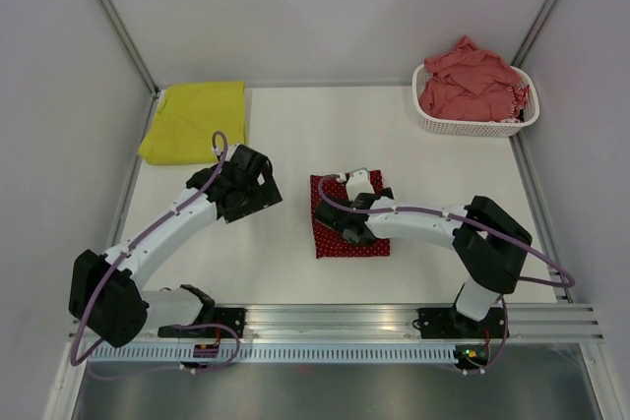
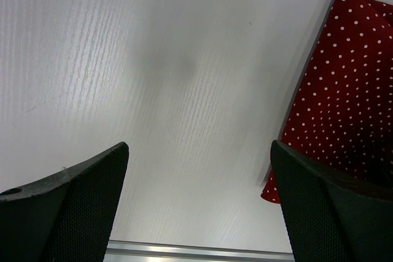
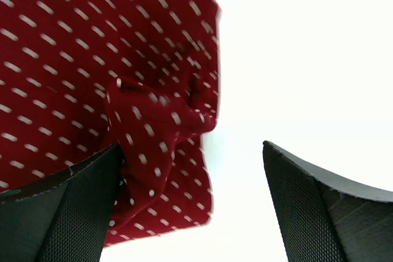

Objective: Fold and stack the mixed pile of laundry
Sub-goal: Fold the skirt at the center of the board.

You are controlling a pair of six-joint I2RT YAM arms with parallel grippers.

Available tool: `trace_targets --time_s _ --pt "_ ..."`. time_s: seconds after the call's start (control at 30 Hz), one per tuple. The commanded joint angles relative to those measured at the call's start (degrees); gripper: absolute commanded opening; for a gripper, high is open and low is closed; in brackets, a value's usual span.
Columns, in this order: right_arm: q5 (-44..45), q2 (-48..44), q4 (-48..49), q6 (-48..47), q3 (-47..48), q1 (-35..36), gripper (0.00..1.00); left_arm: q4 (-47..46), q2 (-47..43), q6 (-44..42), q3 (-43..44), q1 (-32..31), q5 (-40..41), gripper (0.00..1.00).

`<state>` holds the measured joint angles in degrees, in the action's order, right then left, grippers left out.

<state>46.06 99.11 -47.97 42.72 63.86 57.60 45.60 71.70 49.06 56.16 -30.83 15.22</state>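
Observation:
The dark red white-dotted cloth (image 1: 346,239) lies folded into a rectangle at the middle of the table. My right gripper (image 1: 345,222) hovers low over it, open. In the right wrist view a rumpled edge of the cloth (image 3: 147,127) reaches in between the spread fingers (image 3: 67,213), beside the left one; nothing is gripped. My left gripper (image 1: 266,192) stands open just left of the cloth, over bare table, with the cloth's edge (image 2: 344,90) by its right finger (image 2: 331,213). A yellow-green garment (image 1: 192,120) lies folded flat at the back left. Salmon-pink clothes (image 1: 472,81) fill the basket.
The white perforated basket (image 1: 477,123) stands at the back right corner. Grey walls with metal posts close in the table on three sides. A metal rail (image 1: 335,317) runs along the near edge by the arm bases.

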Motion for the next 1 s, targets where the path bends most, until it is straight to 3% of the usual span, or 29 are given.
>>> trace_targets --time_s 0.0,0.17,0.27,0.37,0.57,0.67,0.87,0.97 --pt "0.6 -5.2 -4.1 9.0 -5.0 0.5 0.98 -1.4 1.2 -0.2 1.1 0.3 1.0 1.0" --pt "-5.5 -16.6 4.4 11.7 -16.2 0.7 0.98 -8.3 6.2 -5.5 3.7 0.2 -6.9 1.0" --pt "-10.5 -25.4 14.3 11.4 -23.3 0.7 0.98 -15.8 13.2 -19.6 7.3 0.1 -17.9 1.0" --pt "-15.4 -33.3 22.6 10.5 -28.2 0.6 0.98 -18.4 22.7 -32.2 14.4 -0.3 -28.2 0.99" --pt "-28.6 -41.1 33.3 6.2 -32.2 0.4 0.98 -16.4 34.6 -45.9 34.2 -0.4 -36.9 1.0" --pt "-35.4 -41.3 37.3 7.9 -36.1 0.4 0.98 -16.2 39.3 -49.0 38.0 -0.4 -42.5 1.0" --pt "-45.8 -38.5 46.1 5.4 -40.3 0.5 0.98 -12.7 49.1 -46.2 44.7 -0.4 -44.3 1.0" --pt "-44.3 -35.9 46.1 4.9 -40.0 0.4 0.98 -12.8 51.3 -42.2 43.2 -0.4 -44.7 1.0"
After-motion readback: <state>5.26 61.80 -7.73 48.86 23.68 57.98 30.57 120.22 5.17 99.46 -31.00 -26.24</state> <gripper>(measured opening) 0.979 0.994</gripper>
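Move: The skirt's far edge lies some 14 cm ahead of the left hand, 22 cm to its right and 11 cm below; the yellow stack is 28 cm ahead and 20 cm left. The right hand hovers low at the skirt's right side, with the near edge about 6 cm back, 7 cm left and 5 cm below. A raised fold sits level with it, 2 cm to the left and 3 cm down, and the front rail straight back 18 cm. No grip is made: the right hand leaves the skirt's raised fold, open, and goes back about 11 cm, swinging right then left, to just off the near edge, rolling some 55 degrees, left side rising. The left hand, also open, sweeps right about 20 cm and forward 15 to above the far edge, turning some 60 degrees clockwise and dipping at the end. ##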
